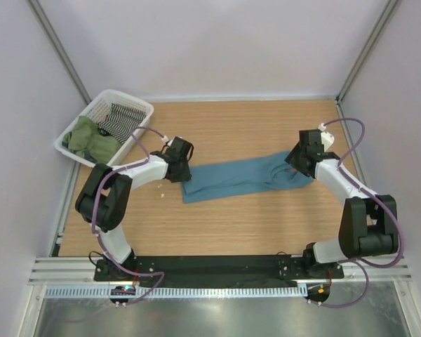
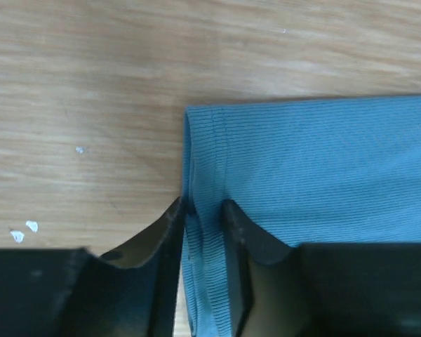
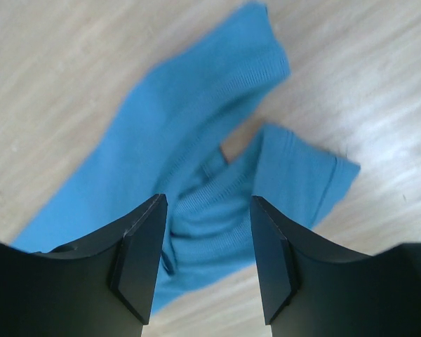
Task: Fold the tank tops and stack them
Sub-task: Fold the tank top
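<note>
The teal-blue tank top (image 1: pixel 231 179) lies stretched out left to right across the wooden table. At its left end, my left gripper (image 1: pixel 183 177) is low over the hem. In the left wrist view the ribbed hem (image 2: pixel 205 232) rises between the two fingers of that gripper (image 2: pixel 202 207), whose jaws stand narrowly apart and loose around it. My right gripper (image 1: pixel 299 168) hovers over the top's right end, jaws partly open (image 3: pixel 207 202) above the straps (image 3: pixel 217 217), gripping nothing. The olive-green tank top (image 1: pixel 90 139) sits crumpled in the basket.
A white basket (image 1: pixel 142 121) stands at the table's back left corner, also holding a striped cloth (image 1: pixel 121 121). Grey walls close in the table on three sides. Small white specks (image 2: pixel 31 226) lie on the wood left of the hem.
</note>
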`<state>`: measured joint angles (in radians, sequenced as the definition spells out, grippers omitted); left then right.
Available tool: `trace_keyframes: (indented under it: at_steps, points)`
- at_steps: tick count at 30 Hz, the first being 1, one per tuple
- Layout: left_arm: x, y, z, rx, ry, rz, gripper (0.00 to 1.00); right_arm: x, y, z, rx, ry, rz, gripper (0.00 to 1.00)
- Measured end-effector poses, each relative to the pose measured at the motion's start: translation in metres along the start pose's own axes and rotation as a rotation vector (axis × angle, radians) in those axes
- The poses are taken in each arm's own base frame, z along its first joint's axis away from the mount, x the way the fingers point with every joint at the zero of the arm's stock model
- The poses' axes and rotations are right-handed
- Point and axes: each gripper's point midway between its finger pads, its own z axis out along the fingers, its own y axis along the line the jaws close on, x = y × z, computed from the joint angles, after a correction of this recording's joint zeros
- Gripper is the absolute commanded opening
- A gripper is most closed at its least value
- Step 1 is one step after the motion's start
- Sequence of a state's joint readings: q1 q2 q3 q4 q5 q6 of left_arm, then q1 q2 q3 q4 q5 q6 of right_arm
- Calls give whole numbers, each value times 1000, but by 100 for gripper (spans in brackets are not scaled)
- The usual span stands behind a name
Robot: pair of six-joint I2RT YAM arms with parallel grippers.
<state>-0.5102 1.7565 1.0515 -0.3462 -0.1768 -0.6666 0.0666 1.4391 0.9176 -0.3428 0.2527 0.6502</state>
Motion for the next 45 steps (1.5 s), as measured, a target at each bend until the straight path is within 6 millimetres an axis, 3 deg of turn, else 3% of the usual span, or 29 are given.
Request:
trace_keyframes:
  at_steps: [1, 5, 16, 19, 20, 22, 24, 31, 40, 45]
  points:
    - [2, 0, 4, -5, 9, -3, 19, 10, -4, -2, 5, 21, -8, 57]
    - [-5, -5, 3, 5, 0, -17, 0, 33, -20, -5, 35, 81, -20, 58]
    - [-2, 9, 2, -11, 2, -56, 0, 56, -39, -12, 67, 122, -2, 56]
    - [1, 14, -4, -11, 1, -61, 0, 62, -43, -4, 92, 142, -6, 41]
    - [3, 15, -6, -8, 2, -62, 0, 65, -45, 0, 104, 150, -10, 26]
    - [8, 18, -11, -3, 3, -67, 0, 71, -49, 7, 134, 169, -15, 7]
    - [15, 22, -15, 3, 4, -77, 0, 71, -48, 16, 157, 181, -13, 1]
    - [58, 31, -40, 44, -5, -139, 0, 39, -10, 55, 148, 165, 0, 1]
    - [105, 13, -62, 129, -9, -175, 0, 6, 52, 108, 46, 176, -28, 1]
    - [131, -12, -70, 174, -14, -162, 5, -7, 89, 132, -50, 191, -51, 1]
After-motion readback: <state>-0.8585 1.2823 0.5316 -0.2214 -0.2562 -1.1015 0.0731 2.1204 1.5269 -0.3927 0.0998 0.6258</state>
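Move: The left hand's partly open fingers already straddle the tank top's left edge, barely 1 cm ahead and just below; the cloth's far left corner is about 5 cm ahead and 1 cm to the right, its near left corner some 8 cm back. For the right hand, the near edge of the bunched right end lies about 6 cm back and 8 cm down, straight in line, with the cloth's right corner 2 cm back, 9 cm right, and its far right corner 8 cm ahead, 2 cm right. The left fingers close on the tank top's left edge, the hand staying almost in place and low before pulling that edge back towards the base by about 15 cm, veering slightly left and then right at the end, its left side dipping a little. Meanwhile the open right hand draws back and sinks to the near edge of the bunched end, tipping its fingers more steeply down, pinches the cloth there, then drags it low and level some 19 cm forward and a little left, so the hands haul the two ends opposite ways. ##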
